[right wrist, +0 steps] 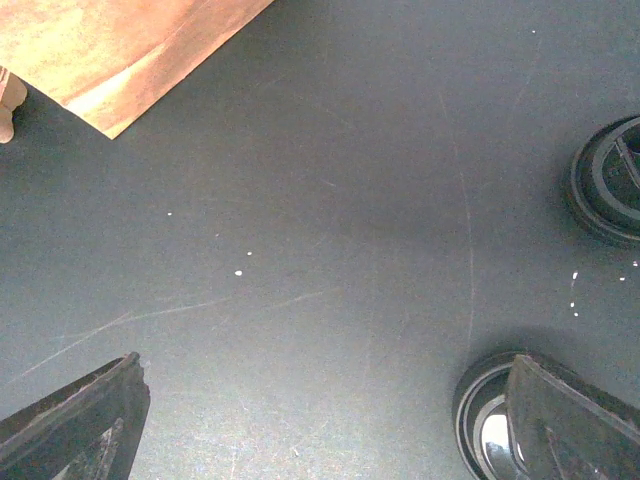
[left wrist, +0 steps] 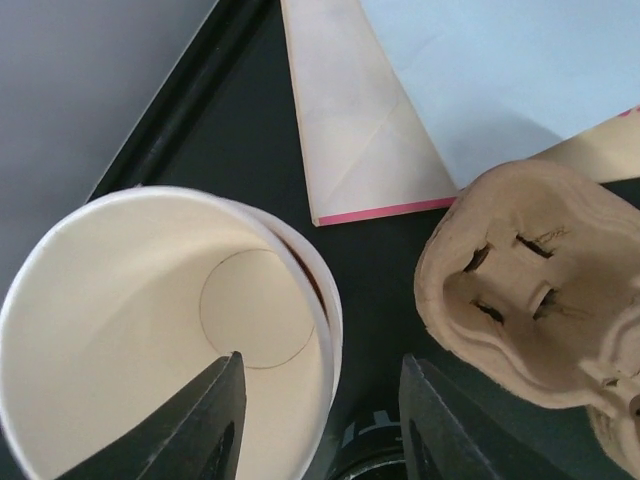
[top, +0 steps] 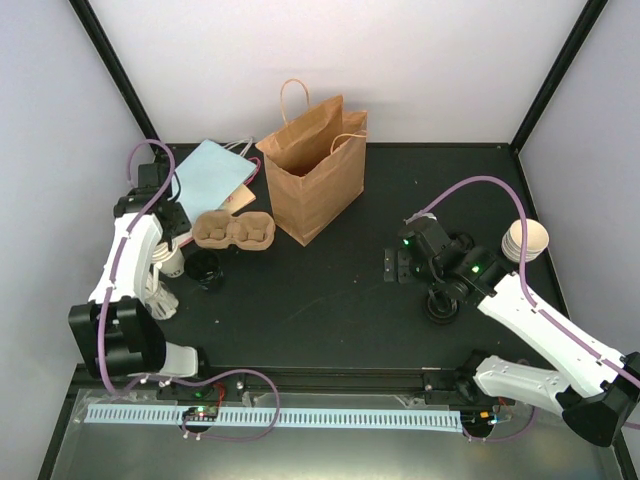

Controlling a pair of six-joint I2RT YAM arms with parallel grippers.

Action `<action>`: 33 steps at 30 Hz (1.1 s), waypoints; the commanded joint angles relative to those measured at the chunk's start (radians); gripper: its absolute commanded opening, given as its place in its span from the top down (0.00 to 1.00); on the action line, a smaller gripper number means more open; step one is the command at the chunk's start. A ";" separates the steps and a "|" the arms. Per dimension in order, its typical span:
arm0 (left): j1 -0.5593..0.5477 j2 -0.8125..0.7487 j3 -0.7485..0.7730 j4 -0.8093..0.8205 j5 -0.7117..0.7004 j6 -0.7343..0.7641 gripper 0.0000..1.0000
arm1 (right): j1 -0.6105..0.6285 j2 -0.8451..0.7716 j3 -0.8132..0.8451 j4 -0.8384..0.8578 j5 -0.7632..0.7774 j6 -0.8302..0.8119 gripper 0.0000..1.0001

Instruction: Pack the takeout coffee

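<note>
A stack of nested paper cups [left wrist: 130, 330], cream inside, fills the lower left of the left wrist view and stands at the table's left [top: 170, 264]. My left gripper [left wrist: 320, 360] straddles its wall: one finger [left wrist: 205, 420] reaches inside the cup and the other [left wrist: 450, 420] stands outside, a gap off the rim. Beside it is a black cup [top: 203, 268]. My right gripper [right wrist: 320, 400] hangs open over bare table, one finger above a black lid [right wrist: 480, 415]; a second lid [right wrist: 610, 180] lies farther off. The brown bag [top: 312, 170] stands open at the back.
A pulp cup carrier [top: 233, 230] lies right of the left gripper, also close in the left wrist view [left wrist: 540, 280]. A flat pale-blue bag [top: 208, 172] lies at the back left. Another stack of cream cups [top: 525, 240] stands at the right edge.
</note>
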 commanded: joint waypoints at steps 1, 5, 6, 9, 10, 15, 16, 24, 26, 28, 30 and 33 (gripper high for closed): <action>0.017 0.047 0.063 -0.010 0.043 -0.026 0.62 | -0.006 -0.018 0.003 -0.007 0.000 -0.002 0.00; 0.018 0.057 0.078 -0.023 0.027 -0.033 0.80 | -0.006 -0.020 0.003 -0.007 0.004 -0.002 0.00; 0.017 0.052 0.077 -0.020 0.019 -0.035 0.82 | -0.005 -0.020 0.002 -0.008 0.005 -0.002 0.00; 0.017 0.044 0.079 -0.020 0.007 -0.037 0.94 | -0.006 -0.025 -0.002 -0.012 0.006 0.000 0.00; 0.017 0.043 0.082 -0.024 0.005 -0.040 0.98 | -0.006 -0.028 -0.004 -0.013 0.007 0.000 0.00; 0.016 0.026 0.105 -0.052 -0.006 -0.049 0.98 | -0.005 -0.042 -0.009 -0.017 0.005 0.002 0.00; 0.015 0.021 0.115 -0.063 -0.013 -0.056 0.98 | -0.005 -0.046 -0.009 -0.020 0.003 0.004 0.00; 0.010 0.001 0.175 -0.134 -0.029 -0.075 0.99 | -0.005 -0.079 -0.015 -0.043 0.008 0.022 0.00; 0.007 -0.003 0.187 -0.145 -0.029 -0.075 0.98 | -0.006 -0.091 -0.020 -0.045 0.007 0.026 0.00; 0.004 -0.007 0.197 -0.151 -0.027 -0.075 0.98 | -0.006 -0.101 -0.026 -0.046 0.007 0.031 0.00; -0.001 -0.009 0.207 -0.158 -0.030 -0.075 0.98 | -0.006 -0.106 -0.029 -0.046 0.006 0.036 0.00; -0.007 -0.009 0.232 -0.181 -0.042 -0.077 0.99 | -0.006 -0.112 -0.032 -0.050 0.010 0.042 0.00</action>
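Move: The paper cups stand stacked at the left hand, which straddles their right-hand rim: the top cup's middle is about 4 cm to its left, 1 cm back and 4 cm down. The black container stands about 4 cm right and 1 cm back, and the cardboard carrier some 9 cm ahead and 9 cm right, about 15 cm down. From the right hand the top cup is roughly 51 cm left and 8 cm ahead, 7 cm lower. The left fingers close fully on the right-hand rim of the paper cups, pinching its wall while the hand eases about 1 cm forward and down. Keeping that pinch, the hand then rises some 5 cm, nearly straight up off the table. The open, empty right hand drifts about 2 cm back and to its right, rising slightly. ##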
